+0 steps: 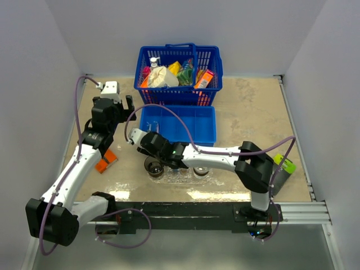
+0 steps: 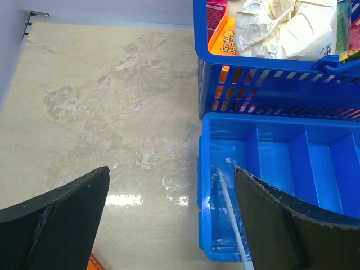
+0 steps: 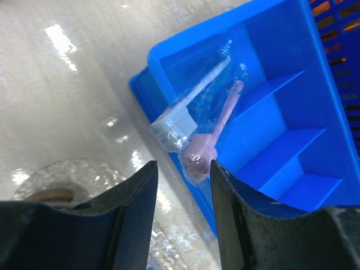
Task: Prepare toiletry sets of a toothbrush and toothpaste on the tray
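Two clear-wrapped toothbrushes lie in the left compartment of the blue divided bin [image 3: 281,129], their heads poking over its near rim. One toothbrush [image 3: 216,132] is pink, the other [image 3: 188,107] white. My right gripper [image 3: 183,169] stands open with a narrow gap, its tips just short of the pink head. The bumpy clear tray [image 3: 84,171] lies below it at the left and holds a smoky cup [image 3: 48,195]. My left gripper [image 2: 171,169] hangs wide open and empty above the table to the left of the bin, where the white toothbrush [image 2: 228,208] shows. No toothpaste is in view.
A blue handled basket [image 1: 179,73] full of packets and a pump bottle stands behind the bin [image 1: 177,124]. An orange packet [image 1: 106,161] lies by the left arm, and a green item [image 1: 284,165] by the right arm. The tray [image 1: 177,177] carries two cups.
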Available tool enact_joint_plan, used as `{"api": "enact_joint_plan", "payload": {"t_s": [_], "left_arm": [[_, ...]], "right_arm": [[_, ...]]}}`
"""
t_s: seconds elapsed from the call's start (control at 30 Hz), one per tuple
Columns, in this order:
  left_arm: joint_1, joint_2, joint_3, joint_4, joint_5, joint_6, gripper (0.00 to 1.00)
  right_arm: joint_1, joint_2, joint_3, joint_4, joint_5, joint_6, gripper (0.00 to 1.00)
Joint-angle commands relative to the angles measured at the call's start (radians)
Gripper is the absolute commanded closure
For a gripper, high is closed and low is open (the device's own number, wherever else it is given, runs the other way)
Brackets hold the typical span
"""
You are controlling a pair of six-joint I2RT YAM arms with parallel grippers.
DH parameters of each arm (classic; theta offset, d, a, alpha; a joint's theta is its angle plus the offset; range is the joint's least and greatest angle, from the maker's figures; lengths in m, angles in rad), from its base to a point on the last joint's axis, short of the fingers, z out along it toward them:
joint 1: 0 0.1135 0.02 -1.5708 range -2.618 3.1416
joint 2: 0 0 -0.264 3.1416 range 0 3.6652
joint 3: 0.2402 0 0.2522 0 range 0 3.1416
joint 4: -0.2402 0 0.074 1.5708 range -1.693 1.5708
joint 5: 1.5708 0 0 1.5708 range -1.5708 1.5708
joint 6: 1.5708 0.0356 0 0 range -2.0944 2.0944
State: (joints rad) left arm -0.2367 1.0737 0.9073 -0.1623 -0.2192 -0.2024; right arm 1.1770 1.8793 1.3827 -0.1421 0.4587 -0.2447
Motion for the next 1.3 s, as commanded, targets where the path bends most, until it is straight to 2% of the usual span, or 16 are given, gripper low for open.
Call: {"api": "enact_joint_plan", "payload": {"t_s": [0.0,0.23,0.5,1.1,1.27], "left_arm": [[0.0,0.002,0.041,0.012,-0.017,-0.02,0.03],[0.0,0.005,0.039,0.014,-0.006,-0.019,0.03],[0.0,0.003,0.039,0.017,-0.005,-0.014,0.03],[0.0,0.006,0.039,0.018,0.0,-0.009,0.03],[0.0,0.009,0.038,0.018,0.0,-0.009,0.03]], "right_arm": [[0.001,0.004,0.007,0.029,0.041,-0.028,0.54],[0.001,0.021,0.004,0.061,0.08,-0.033,0.54],[0.0,0.058,0.015,0.079,0.098,-0.054,0.58],[-0.007,0.017,-0.019,0.093,0.121,-0.059,0.83],[-0.007,-0.04,-0.043,0.098,0.121,-0.053,0.84]]}}
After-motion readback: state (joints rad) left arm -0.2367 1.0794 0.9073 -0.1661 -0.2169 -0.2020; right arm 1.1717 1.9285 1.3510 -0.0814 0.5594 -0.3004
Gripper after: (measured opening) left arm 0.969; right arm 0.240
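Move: The right hand, half open, stands just behind and above the pink toothbrush in its clear wrapper. The middle of that toothbrush is about 5 cm ahead, 1 cm right and 3 cm below, its wide end nearer. The white toothbrush lies 3 cm to the left of it, level with it; the blue tray's middle is 8 cm ahead and 10 cm right of the hand, the dark cup 8 cm straight back. From the left hand the pink toothbrush is roughly 5 cm back, 10 cm right and 14 cm down. The right hand eases down about 2 cm and forward nearly as far, the wrist tilting by only some 5 degrees, to bring the fingertips around the wide near end of the pink toothbrush by the tray's front edge. Over the second half its fingers close from half open to about a quarter and pinch the wrapped end, the grip effort rising as the closing slows, and the hand starts a small drift to the right at the end. ##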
